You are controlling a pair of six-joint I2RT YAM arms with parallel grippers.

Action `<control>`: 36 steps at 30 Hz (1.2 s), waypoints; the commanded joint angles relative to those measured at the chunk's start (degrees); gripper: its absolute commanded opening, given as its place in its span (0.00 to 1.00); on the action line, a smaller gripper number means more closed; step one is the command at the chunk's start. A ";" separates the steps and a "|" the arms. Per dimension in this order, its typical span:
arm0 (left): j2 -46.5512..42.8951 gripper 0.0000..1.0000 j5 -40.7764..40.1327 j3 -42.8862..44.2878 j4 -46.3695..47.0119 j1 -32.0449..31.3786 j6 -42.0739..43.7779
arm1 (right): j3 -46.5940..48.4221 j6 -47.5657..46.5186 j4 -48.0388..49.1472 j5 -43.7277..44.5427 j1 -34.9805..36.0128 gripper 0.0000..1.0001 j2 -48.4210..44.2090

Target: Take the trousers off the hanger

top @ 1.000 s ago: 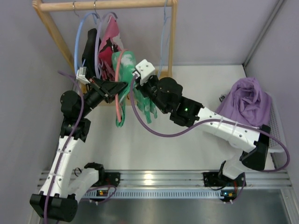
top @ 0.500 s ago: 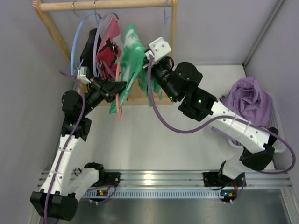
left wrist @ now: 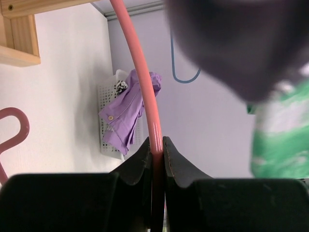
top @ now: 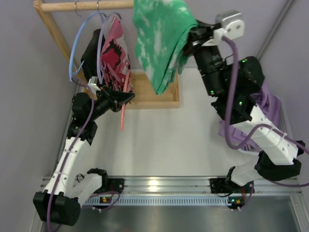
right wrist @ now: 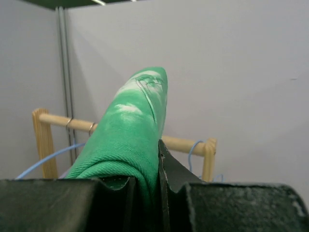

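Observation:
The green, white-blotched trousers (top: 159,38) hang high in front of the rack's rail, pinched at one edge by my right gripper (top: 190,36), which is shut on them. The right wrist view shows the fabric (right wrist: 135,130) bunched between the jaws of that gripper (right wrist: 147,164). To the left and lower, my left gripper (top: 126,98) is shut on the thin salmon-pink hanger (top: 122,116). In the left wrist view the hanger's bar (left wrist: 145,87) runs up out of the closed gripper (left wrist: 157,145), with the trousers (left wrist: 280,140) apart from it on the right.
A wooden rack (top: 87,6) stands at the back left with its base board (top: 161,100) on the table. Light blue hangers (top: 72,53) and a pink-and-black garment (top: 113,55) hang on it. A purple cloth (top: 274,104) lies in a white basket behind my right arm.
My right arm has risen and swung right, pulling the trousers up off the hanger. The left gripper kept its hold on the hanger, which now hangs bare.

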 commanded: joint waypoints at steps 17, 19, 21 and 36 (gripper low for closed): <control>-3.57 0.00 3.89 2.95 3.34 -4.77 12.19 | -16.91 15.05 -11.29 6.49 -42.39 0.00 -34.14; -3.83 0.00 3.89 3.13 3.34 -5.47 12.63 | -20.33 14.43 -14.03 9.31 -46.51 0.00 -38.00; -3.92 0.00 3.72 2.87 3.34 -5.56 12.55 | -23.41 13.90 -16.75 12.37 -49.85 0.00 -40.30; -5.50 0.00 3.37 2.16 3.34 -5.91 12.72 | -43.01 14.97 -33.22 23.62 -72.37 0.00 -52.17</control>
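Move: The right hand, high above the table, still grips the green trousers; the white basket lies about 40 cm to its right, 4 cm farther out and some 62 cm below. The purple cloth in it is roughly 36 cm right, 6 cm ahead and 58 cm down; the rack's right post stands some 17 cm ahead and 2 cm left, its middle 35 cm lower. From the left hand the basket is about 55 cm right, 2 cm ahead, 31 cm below. Right hand swings the trousers about 40 cm right, down and back towards the basket, left easing hanger back. ##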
